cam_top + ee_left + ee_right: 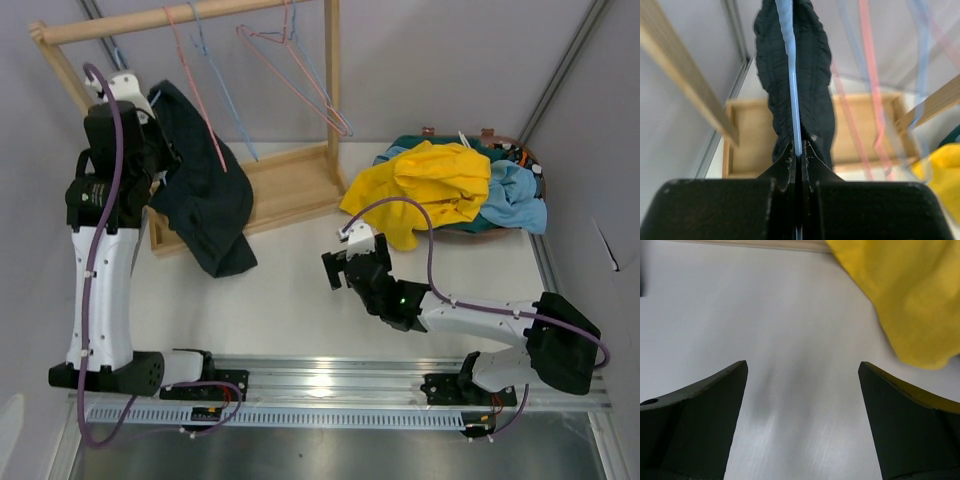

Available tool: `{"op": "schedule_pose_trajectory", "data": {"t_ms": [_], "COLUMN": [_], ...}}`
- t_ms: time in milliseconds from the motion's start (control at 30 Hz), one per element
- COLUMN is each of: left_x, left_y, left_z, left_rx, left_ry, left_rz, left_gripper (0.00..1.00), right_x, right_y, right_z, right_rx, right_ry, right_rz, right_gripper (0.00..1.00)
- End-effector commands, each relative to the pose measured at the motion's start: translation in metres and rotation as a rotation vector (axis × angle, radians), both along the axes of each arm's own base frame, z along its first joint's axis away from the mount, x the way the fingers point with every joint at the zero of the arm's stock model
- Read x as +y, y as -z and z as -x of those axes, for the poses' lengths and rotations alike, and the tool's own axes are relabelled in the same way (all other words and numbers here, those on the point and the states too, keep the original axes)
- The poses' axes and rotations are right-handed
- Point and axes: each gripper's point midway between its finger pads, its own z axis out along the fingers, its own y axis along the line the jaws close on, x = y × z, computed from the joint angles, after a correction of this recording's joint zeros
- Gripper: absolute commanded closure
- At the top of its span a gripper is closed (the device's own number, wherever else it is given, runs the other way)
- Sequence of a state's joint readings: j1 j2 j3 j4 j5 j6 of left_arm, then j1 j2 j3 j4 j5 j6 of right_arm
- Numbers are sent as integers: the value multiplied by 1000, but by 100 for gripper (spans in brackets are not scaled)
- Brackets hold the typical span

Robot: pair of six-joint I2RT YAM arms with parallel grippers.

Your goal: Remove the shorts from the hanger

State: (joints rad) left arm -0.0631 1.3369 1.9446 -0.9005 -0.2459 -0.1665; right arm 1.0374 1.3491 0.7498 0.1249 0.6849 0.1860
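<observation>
Black shorts (212,200) hang from a light blue hanger (791,75) at the left end of the wooden rack, their lower part hanging in the air past the front edge of the rack base. In the left wrist view the shorts (815,80) drape over both sides of the hanger wire. My left gripper (799,150) is shut on that wire just below the fabric; its fingertips are hidden in the top view. My right gripper (338,262) hovers open over the bare table, empty, with yellow shorts (910,295) just ahead to its right.
The rack's rail (180,20) carries a bare pink hanger (300,75) and further bare hangers (215,85). Its wooden base (290,185) lies behind the arms. A basket (531,157) at the back right holds yellow (430,185), light blue (515,195) and teal shorts (420,143).
</observation>
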Motion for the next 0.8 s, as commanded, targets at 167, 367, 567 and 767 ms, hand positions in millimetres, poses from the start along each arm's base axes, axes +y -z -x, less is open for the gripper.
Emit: {"op": "schedule_pose_trajectory", "data": {"t_ms": [167,367,567,767], "left_x": [4,-6,-16,-19], "left_y": [27,35,21,12], "left_z": [29,20,19,22], "left_rx": [-28,-10,-19,-24], "left_ry": [-62,-41,-11,19], "left_rz": [59,115,137,126], "left_gripper": [100,100,100,100], "right_x": [105,205,280,315], "right_y": [-145,-211,-207,-183], "right_z": [83,144,132,97], "right_rx": [-239,-345,-414,-389], "right_ry": [-264,-443,-458,-439], "right_rz": [-168,-268,-209,-234], "right_gripper": [1,1,1,0]}}
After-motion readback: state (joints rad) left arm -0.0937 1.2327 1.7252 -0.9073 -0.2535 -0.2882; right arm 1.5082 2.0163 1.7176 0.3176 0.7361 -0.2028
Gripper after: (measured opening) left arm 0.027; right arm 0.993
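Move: The dark shorts hang on the blue hanger the left hand already holds; their middle is about 6 cm ahead of that hand, 5 cm to its right and 18 cm below. From the right hand they are some 28 cm left, 12 cm ahead and 12 cm higher. The rack's wooden base lies about 20 cm ahead and 20 cm left of the right hand, 13 cm lower; the yellow shorts lie 18 cm ahead, 18 cm right and 10 cm lower. The right hand, fingers wide open, sweeps about 30 cm left towards the dark shorts, arcing up some 20 cm while drawing back about 15, then dipping and easing forward again over the last stretch; its fingers swing counter-clockwise and tip up to near level, ending on the robot's side of the shorts' lower part with no contact visible. The left hand keeps its shut grip on the hanger, pulling down about 5 cm and slightly back, then nearly holding there with a small roll and a slight drift to the right. ##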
